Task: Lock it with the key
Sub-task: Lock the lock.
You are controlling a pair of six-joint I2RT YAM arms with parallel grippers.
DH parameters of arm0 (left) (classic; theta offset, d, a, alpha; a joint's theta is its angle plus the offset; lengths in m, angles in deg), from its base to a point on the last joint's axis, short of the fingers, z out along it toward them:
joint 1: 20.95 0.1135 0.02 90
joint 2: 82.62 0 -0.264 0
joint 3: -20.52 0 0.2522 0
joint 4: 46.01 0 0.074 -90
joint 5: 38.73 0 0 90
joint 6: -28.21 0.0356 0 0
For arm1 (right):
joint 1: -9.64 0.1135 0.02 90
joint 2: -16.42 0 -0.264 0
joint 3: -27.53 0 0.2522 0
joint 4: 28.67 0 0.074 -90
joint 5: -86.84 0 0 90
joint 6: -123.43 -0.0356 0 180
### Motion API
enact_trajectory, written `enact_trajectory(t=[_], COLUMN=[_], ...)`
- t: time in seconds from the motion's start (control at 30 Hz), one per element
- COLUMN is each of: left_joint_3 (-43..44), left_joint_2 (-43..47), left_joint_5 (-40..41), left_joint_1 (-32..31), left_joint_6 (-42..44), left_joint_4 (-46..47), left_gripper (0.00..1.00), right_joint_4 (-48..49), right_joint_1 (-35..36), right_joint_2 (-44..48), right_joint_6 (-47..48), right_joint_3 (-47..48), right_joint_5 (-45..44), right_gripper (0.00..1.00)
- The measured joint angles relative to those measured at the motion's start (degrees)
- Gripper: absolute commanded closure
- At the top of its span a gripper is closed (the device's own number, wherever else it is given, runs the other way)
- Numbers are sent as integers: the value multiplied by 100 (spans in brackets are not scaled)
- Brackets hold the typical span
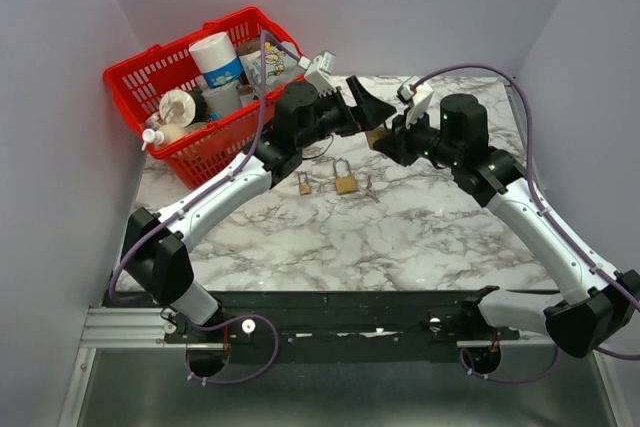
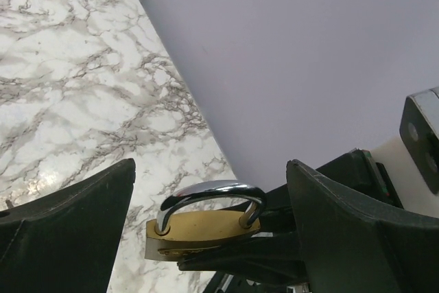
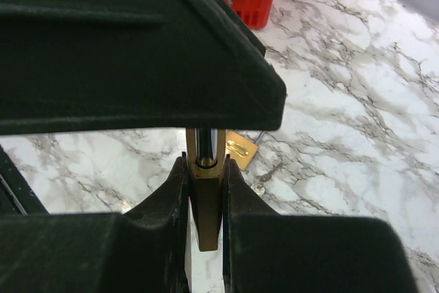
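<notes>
My right gripper (image 1: 388,141) is shut on a brass padlock (image 1: 377,136) and holds it edge-on above the marble table, silver shackle pointing toward the left arm. In the right wrist view the fingers (image 3: 164,204) clamp the padlock body (image 3: 206,200). My left gripper (image 1: 366,107) is open and empty, its two black fingers either side of the shackle (image 2: 209,193) without touching it. In the left wrist view both shackle legs meet the brass body (image 2: 199,228). A small key (image 3: 269,173) lies on the table below, by a second padlock (image 3: 241,147).
Two more brass padlocks (image 1: 346,182) (image 1: 304,184) lie mid-table. A red basket (image 1: 130,82) with bottles and jars stands at the back left, close behind the left arm. Walls enclose the table on the left, back and right.
</notes>
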Motion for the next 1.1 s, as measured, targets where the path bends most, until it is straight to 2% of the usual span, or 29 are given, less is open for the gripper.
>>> enact_trajectory(t=[0.03, 0.07, 0.17, 0.43, 0.53, 0.57, 0.73, 0.87, 0.93, 0.97, 1.03, 1.07, 1.1], left_joint_3=[46, 66, 155, 236, 240, 245, 262, 273, 293, 313, 348, 356, 372], left_joint_2=[-28, -48, -120, -232, -236, -240, -240, -243, -245, -251, -258, -262, -269], left_joint_5=[81, 142, 348, 772, 872, 898, 1012, 1047, 1088, 1095, 1104, 1104, 1108], left_joint_1=[-46, -83, -219, -435, -485, -505, -557, -568, -581, -584, -584, -584, -584], left_joint_6=[-22, -37, -74, -109, -57, -28, 179, 225, 238, 251, 284, 295, 315], left_joint_4=[-61, -87, -258, -640, -678, -673, -691, -719, -745, -763, -815, -833, -852], left_gripper=[2, 8, 16, 17, 26, 32, 39, 53, 52, 44, 40, 44, 53], right_joint_4=[-2, -2, -4, -20, -50, -66, -111, -114, -116, -114, -114, -114, -114], right_joint_1=[0, 9, 11, 11, 11, 11, 11, 11, 11, 11, 11, 11, 9], right_joint_2=[-2, -4, -4, -7, -7, -7, -9, -9, -9, -9, -9, -7, -7], right_joint_6=[11, 17, 20, -48, -109, -129, -136, -136, -133, -133, -133, -133, -133], right_joint_3=[0, 0, 0, 0, 0, 0, 0, 0, 0, 0, 0, 0, -4], right_joint_5=[-48, -107, -267, -540, -535, -531, -527, -527, -522, -522, -520, -518, -518], right_gripper=[99, 99, 99, 99, 99, 99, 99, 99, 99, 99, 99, 99, 99])
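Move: Just under the left fingers, about 4 cm below, 1 cm back and 1 cm to the right, is the brass padlock with its shackle up. The right hand already pinches it by one end of the body, its middle 1 cm ahead and 2 cm left of that hand point. From the left hand, far below on the table (some 32 cm), the key lies 5 cm ahead and 1 cm right, the table padlock 7 cm ahead and 5 cm left. Sinking about 3 cm and going some 2 cm to the right, the wide-open left hand lowers its fingers astride the held padlock's shackle, rolling slightly left side up. Then its fingers close by about a quarter onto the two sides of the shackle's foot and stay there. The right hand keeps its pinch on the body, eases 1 cm forward and 1 cm right, then holds. ##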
